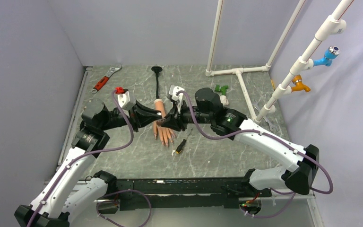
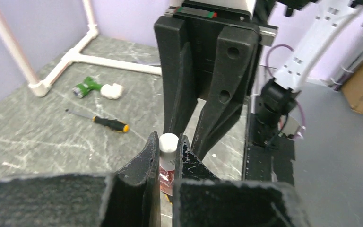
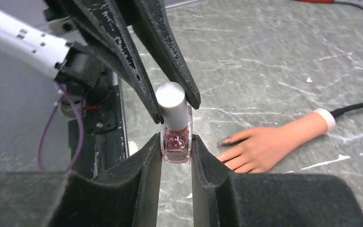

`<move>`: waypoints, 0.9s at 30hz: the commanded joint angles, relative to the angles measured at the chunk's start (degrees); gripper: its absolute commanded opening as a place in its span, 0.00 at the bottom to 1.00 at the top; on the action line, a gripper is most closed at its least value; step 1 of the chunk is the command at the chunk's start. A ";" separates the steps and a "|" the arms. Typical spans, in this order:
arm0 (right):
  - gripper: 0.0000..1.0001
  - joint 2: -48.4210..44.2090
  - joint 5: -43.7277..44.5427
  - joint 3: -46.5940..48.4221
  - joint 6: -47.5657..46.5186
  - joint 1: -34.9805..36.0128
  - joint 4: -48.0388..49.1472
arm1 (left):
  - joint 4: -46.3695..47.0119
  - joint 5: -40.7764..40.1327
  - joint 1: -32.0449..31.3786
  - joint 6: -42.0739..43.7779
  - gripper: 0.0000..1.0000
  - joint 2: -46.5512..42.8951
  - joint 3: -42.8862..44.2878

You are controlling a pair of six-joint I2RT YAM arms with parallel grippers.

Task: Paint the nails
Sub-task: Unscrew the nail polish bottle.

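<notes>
A small polish bottle (image 3: 176, 139) of reddish glitter polish with a white cap (image 3: 171, 105) hangs above the table. My right gripper (image 3: 176, 144) is shut on its glass body. My left gripper (image 2: 168, 141) comes from the opposite side and is shut on the white cap (image 2: 168, 143). The peach mannequin hand (image 3: 269, 144) lies flat just beside and below the bottle, and one thumb nail (image 3: 224, 140) shows a pinkish glitter tint. From above, the two grippers meet over the hand (image 1: 164, 128), whose nails (image 1: 166, 141) point toward the arms' bases. Its black stalk (image 1: 158, 82) runs to the back.
A yellow-and-black screwdriver (image 1: 180, 146) lies just right of the hand's fingers. A red-handled wrench (image 1: 105, 80) sits at the back left and a green-and-white item (image 1: 221, 90) at the back right. A white pipe frame (image 1: 238, 73) stands at the right.
</notes>
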 commanded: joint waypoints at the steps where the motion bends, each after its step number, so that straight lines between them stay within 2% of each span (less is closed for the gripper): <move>1: 0.00 1.80 10.87 4.66 4.06 0.25 9.34 | -2.10 -6.02 -0.61 -0.02 0.00 -0.42 0.65; 9: 0.00 3.67 11.93 6.25 4.11 0.37 9.80 | -2.17 -5.99 -0.62 0.45 0.00 -0.60 0.75; 13: 0.00 3.69 12.11 5.77 4.00 0.40 9.68 | -3.69 -5.32 -0.62 1.11 0.13 -0.54 1.17; 15: 0.00 3.53 12.10 5.41 3.89 0.43 9.73 | -4.79 -5.31 -0.59 1.61 0.22 -0.53 1.63; 16: 0.00 3.44 11.98 5.16 3.78 0.40 9.56 | -5.37 -5.20 -0.60 1.90 0.31 -0.60 1.93; 20: 0.00 1.59 12.04 3.02 2.95 0.44 9.81 | -6.02 -2.57 -0.36 2.38 0.68 -0.90 2.15; 21: 0.00 1.10 12.23 2.33 2.83 0.38 9.92 | -5.90 -1.84 -0.10 2.35 0.80 -1.07 2.03; 22: 0.00 0.55 12.46 1.88 2.79 0.40 9.70 | -5.94 -2.35 0.00 2.30 0.95 -1.25 2.00; 23: 0.00 0.13 12.54 1.58 2.79 0.40 9.30 | -5.59 -2.55 0.33 2.15 0.99 -1.67 1.74; 27: 0.00 -0.57 12.40 0.74 0.68 0.35 7.06 | -3.50 -1.38 2.93 1.43 0.99 -3.72 0.76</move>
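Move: The left fingers are already shut on the white cap of the nail polish bottle. The right fingers hold the glass, with the cap about 3 cm above their hand point; the glass is some 3 cm straight below the left hand point. From the left hand, the rubber hand lies on the table about 17 cm ahead, 2 cm left and 30 cm down, and the near screwdriver about 9 cm ahead, 9 cm right and 31 cm down. Still pinching the cap, the left hand swings forward about 3 cm, turning some 10 degrees counter-clockwise, while the right, gripping the glass, swings along with it and turns nearly as far clockwise. After a brief halt the left fingers open wide and let go of the cap, and that hand draws back about 2 cm and sinks 1 cm; the right keeps its hold and carries the bottle another 1 cm forward and slightly up. ##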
